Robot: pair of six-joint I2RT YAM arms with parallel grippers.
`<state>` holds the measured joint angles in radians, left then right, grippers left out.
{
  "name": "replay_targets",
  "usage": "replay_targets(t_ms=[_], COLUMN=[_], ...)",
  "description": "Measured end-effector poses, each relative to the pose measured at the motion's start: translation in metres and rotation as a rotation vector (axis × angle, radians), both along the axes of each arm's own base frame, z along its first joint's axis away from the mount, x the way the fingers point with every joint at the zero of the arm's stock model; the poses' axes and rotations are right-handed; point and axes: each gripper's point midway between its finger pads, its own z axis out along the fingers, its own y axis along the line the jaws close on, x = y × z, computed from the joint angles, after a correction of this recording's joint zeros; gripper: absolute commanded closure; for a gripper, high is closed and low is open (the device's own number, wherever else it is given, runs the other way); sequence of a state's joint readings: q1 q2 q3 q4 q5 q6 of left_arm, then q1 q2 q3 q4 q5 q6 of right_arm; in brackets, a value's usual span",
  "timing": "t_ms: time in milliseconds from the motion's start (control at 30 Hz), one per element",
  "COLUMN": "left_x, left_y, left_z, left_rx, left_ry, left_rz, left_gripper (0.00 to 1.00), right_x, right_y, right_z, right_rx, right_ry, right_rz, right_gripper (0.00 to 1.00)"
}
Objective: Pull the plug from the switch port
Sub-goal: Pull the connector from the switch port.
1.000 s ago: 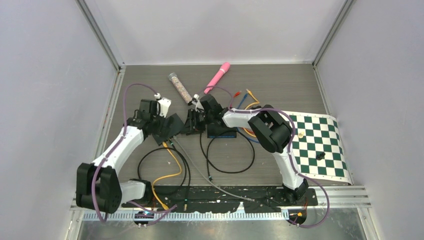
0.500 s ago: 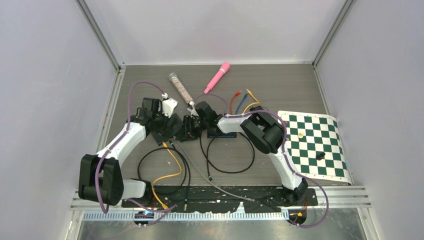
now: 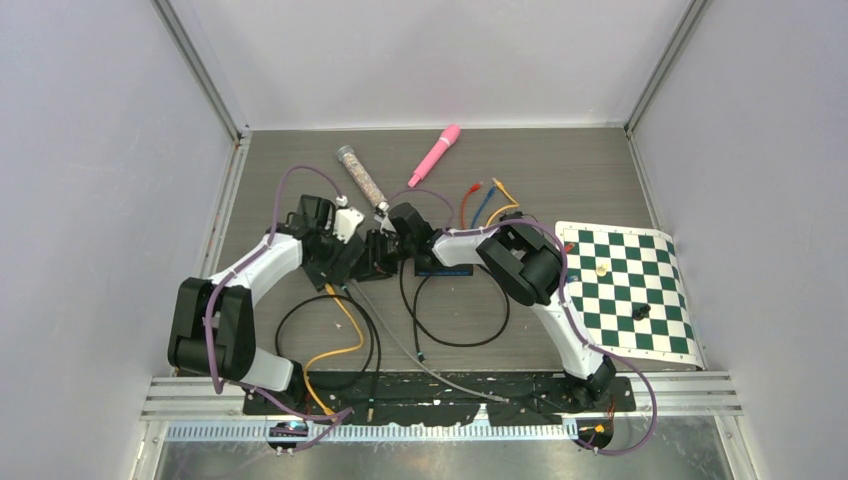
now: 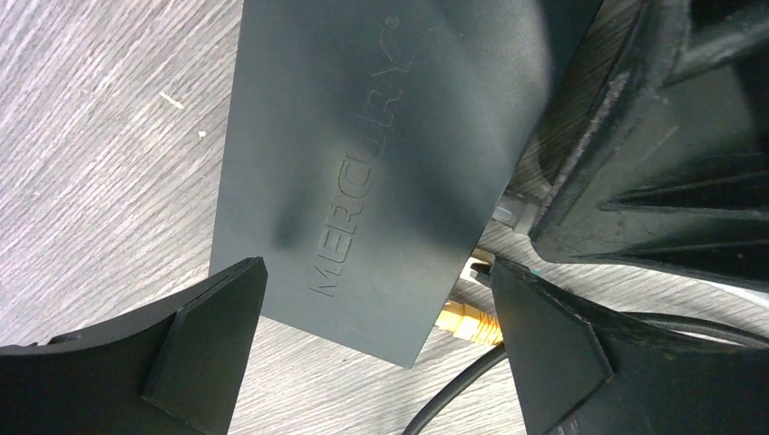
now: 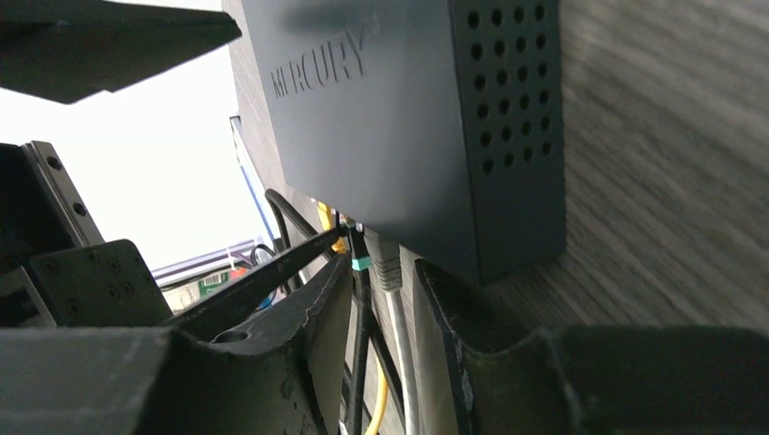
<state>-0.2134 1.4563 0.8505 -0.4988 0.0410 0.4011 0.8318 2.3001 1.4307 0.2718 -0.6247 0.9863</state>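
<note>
The dark grey MERCURY switch [image 4: 363, 163] lies flat on the wood table, mostly hidden under both grippers in the top view. My left gripper [image 4: 376, 340] is wide open, its fingers either side of the switch's near corner and apart from it. A yellow plug [image 4: 467, 322] sits in a port at that edge. My right gripper [image 5: 385, 313] is at the port side, its jaws narrow but still apart. Between them run a grey plug [image 5: 385, 263] and a black cable with a teal plug [image 5: 361, 263]. Both grippers, left [image 3: 345, 255] and right [image 3: 385, 250], meet over the switch.
A second dark box with a blue front [image 3: 445, 268] lies just right of the grippers. Black [image 3: 455, 335] and yellow [image 3: 345, 345] cables loop toward the near edge. A bead-filled tube [image 3: 360, 175], a pink stick [image 3: 436, 154] and a chessboard mat [image 3: 625, 290] lie around.
My left arm has come down, lowering its open gripper at the switch. My right gripper has shifted slightly left and its jaws have narrowed around the cables.
</note>
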Motion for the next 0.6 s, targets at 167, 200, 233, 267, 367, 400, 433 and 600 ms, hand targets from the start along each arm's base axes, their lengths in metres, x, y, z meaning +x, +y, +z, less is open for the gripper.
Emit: replay_targets(t_ms=[167, 200, 233, 267, 367, 400, 433, 600], left_x=[0.0016, 0.0018, 0.0018, 0.0018, 0.0017, 0.0017, 0.0016, 0.0015], left_y=[0.0033, 0.0036, 0.0037, 0.0039, 0.004, 0.004, 0.004, 0.0035], left_z=[0.0004, 0.0005, 0.0005, 0.0005, 0.0005, 0.0005, 0.0005, 0.0004], left_rx=[0.029, 0.032, 0.034, 0.034, 0.034, 0.034, 0.033, 0.029], left_ry=[-0.006, -0.007, -0.007, -0.008, -0.007, -0.007, -0.007, -0.005], left_rz=[0.008, 0.008, 0.009, 0.009, 0.011, 0.012, 0.013, 0.019], left_gripper=[0.02, 0.03, 0.03, 0.04, 0.05, 0.05, 0.05, 0.06], right_x=[0.0064, 0.0067, 0.007, 0.0074, 0.0073, 0.0067, 0.0066, 0.0054], right_y=[0.0063, 0.0068, 0.0071, 0.0077, 0.0082, 0.0081, 0.0083, 0.0088], right_z=[-0.0013, -0.0012, -0.0016, -0.0021, -0.0039, -0.0047, -0.0045, -0.0044], right_rx=[0.008, 0.009, 0.009, 0.009, 0.011, 0.011, 0.012, 0.02], right_ry=[-0.001, 0.0, 0.001, 0.001, 0.003, 0.006, 0.006, 0.006], right_rz=[-0.006, -0.006, -0.006, -0.007, -0.004, -0.002, 0.0, 0.009], right_gripper=[0.66, 0.67, 0.68, 0.69, 0.76, 0.78, 0.8, 0.94])
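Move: The grey plug, still in the switch port, lies about 1 cm ahead, 1 cm left and 1 cm below the right hand. The switch's middle is some 4 cm ahead and 4 cm left of that hand; the green-banded black plug is level and 3 cm left, the yellow plug 2 cm back and 5 cm left. From the left hand, the grey plug is about 6 cm right and 1 cm ahead. The right hand eases about 1 cm left and forward, slightly down, its fingers closing around the grey plug. ##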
